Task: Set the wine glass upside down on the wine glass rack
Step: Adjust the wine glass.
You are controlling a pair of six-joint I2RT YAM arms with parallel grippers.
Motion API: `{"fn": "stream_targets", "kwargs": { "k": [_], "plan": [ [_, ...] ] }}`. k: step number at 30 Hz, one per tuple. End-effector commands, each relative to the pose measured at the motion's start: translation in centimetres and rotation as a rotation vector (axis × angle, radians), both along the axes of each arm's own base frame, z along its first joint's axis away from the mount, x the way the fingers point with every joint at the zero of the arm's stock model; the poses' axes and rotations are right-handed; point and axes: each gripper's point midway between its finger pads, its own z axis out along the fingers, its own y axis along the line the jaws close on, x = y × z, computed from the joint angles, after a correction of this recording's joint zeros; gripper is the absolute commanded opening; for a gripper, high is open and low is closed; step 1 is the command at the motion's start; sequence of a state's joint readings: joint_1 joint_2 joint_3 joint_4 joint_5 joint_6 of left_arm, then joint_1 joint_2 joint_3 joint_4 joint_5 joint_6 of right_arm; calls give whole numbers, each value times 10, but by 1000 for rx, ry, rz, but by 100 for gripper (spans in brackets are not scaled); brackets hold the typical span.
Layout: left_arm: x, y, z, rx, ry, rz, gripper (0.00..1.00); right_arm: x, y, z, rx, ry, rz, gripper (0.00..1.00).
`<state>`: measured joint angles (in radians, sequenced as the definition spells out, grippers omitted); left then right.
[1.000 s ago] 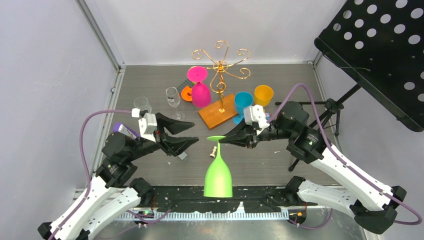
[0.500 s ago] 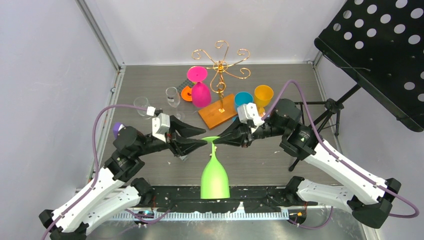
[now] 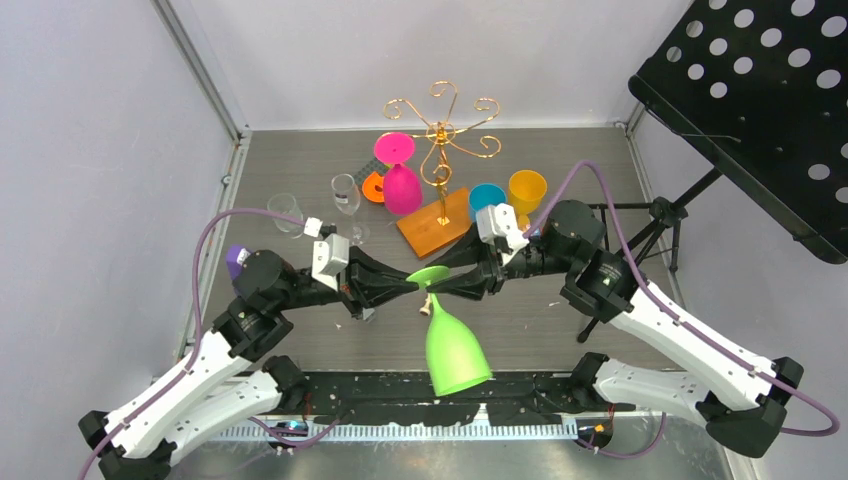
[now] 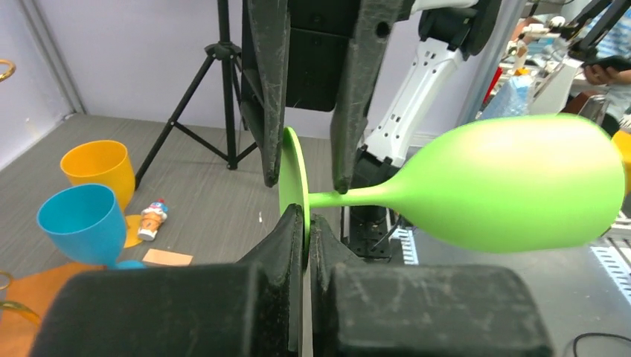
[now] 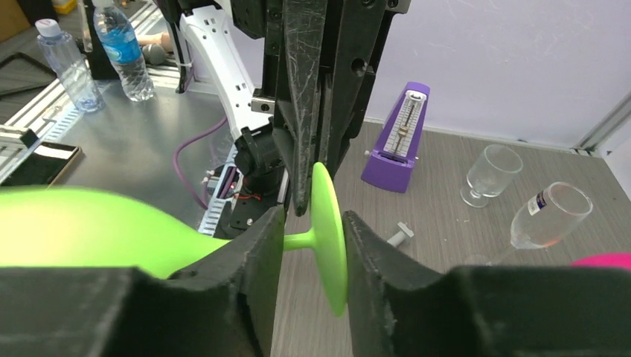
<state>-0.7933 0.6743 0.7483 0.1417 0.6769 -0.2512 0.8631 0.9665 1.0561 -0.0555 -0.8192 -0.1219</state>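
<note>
The lime-green wine glass (image 3: pixel 455 350) hangs upside down over the near table edge, its bowl tilted toward the right and its flat foot (image 3: pixel 428 275) on top. My left gripper (image 3: pixel 405 288) is shut on the foot's rim, which is pinched between its pads (image 4: pixel 306 223). My right gripper (image 3: pixel 447 283) faces it from the other side. Its jaws stand open around the foot (image 5: pixel 329 238) and stem, with a gap on the stem side. The wine glass rack (image 3: pixel 440 130), gold wire on a wooden base (image 3: pixel 435 225), stands at the back centre.
A pink wine glass (image 3: pixel 402 185) hangs upside down on the rack's left side, with a blue cup (image 3: pixel 487 205) and a yellow cup (image 3: pixel 527 188) to its right. Clear glasses (image 3: pixel 345 192) and a purple metronome (image 3: pixel 238 260) sit on the left. A black music stand (image 3: pixel 760 110) rises at right.
My left gripper moved in and shut on the glass's foot. My right gripper let go and opened. The bowl swung from hanging straight down to tilting right.
</note>
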Motion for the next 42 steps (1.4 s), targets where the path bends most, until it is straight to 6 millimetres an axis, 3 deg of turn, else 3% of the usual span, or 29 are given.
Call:
{"fn": "stream_targets", "kwargs": {
  "k": [1, 7, 14, 21, 31, 37, 42],
  "plan": [
    [5, 6, 16, -3, -104, 53, 0, -3, -11, 18, 72, -22, -64, 48],
    [16, 24, 14, 70, -290, 163, 0, 8, -35, 20, 124, 92, -249, 62],
    [12, 41, 33, 73, -569, 217, 0, 24, -57, 5, 80, 384, -463, 65],
    [9, 38, 49, 91, -720, 187, 0, 15, -33, -17, -50, 599, -384, 64],
    [5, 16, 41, 148, -777, 90, 0, 14, -17, 0, 49, 640, -296, 63],
    [4, 11, 37, 157, -792, 75, 0, 20, -19, -6, 54, 654, -342, 61],
    [7, 9, 39, 160, -805, 84, 0, 11, -16, -10, 33, 670, -291, 61]
  ]
}}
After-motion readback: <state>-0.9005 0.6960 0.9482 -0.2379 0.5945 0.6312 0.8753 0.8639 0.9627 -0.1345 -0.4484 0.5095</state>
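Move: The left hand already pinches the green glass by its foot; the glass's middle lies about 9 cm back of that hand, 4 cm to its right and slightly lower. From the right hand, which goes for it next, it is roughly 9 cm back, 2 cm right and 3 cm down. From the right hand the rack stands some 30 cm ahead and 3 cm right, the pink glass on it about 28 cm ahead and 5 cm left, and the blue glass 27 cm ahead, 12 cm right, all lower. Rolling about its fingers by some 40 degrees, top tipping back, the left hand keeps its pinch on the foot while it loops left and up, then returns almost to where it was. The right hand's already parting fingers open wider as it backs off right about 5 cm, rolls the opposite way and turns clockwise, then drops forward and comes back left, rising slightly at the last, with its open fingers either side of the stem. ##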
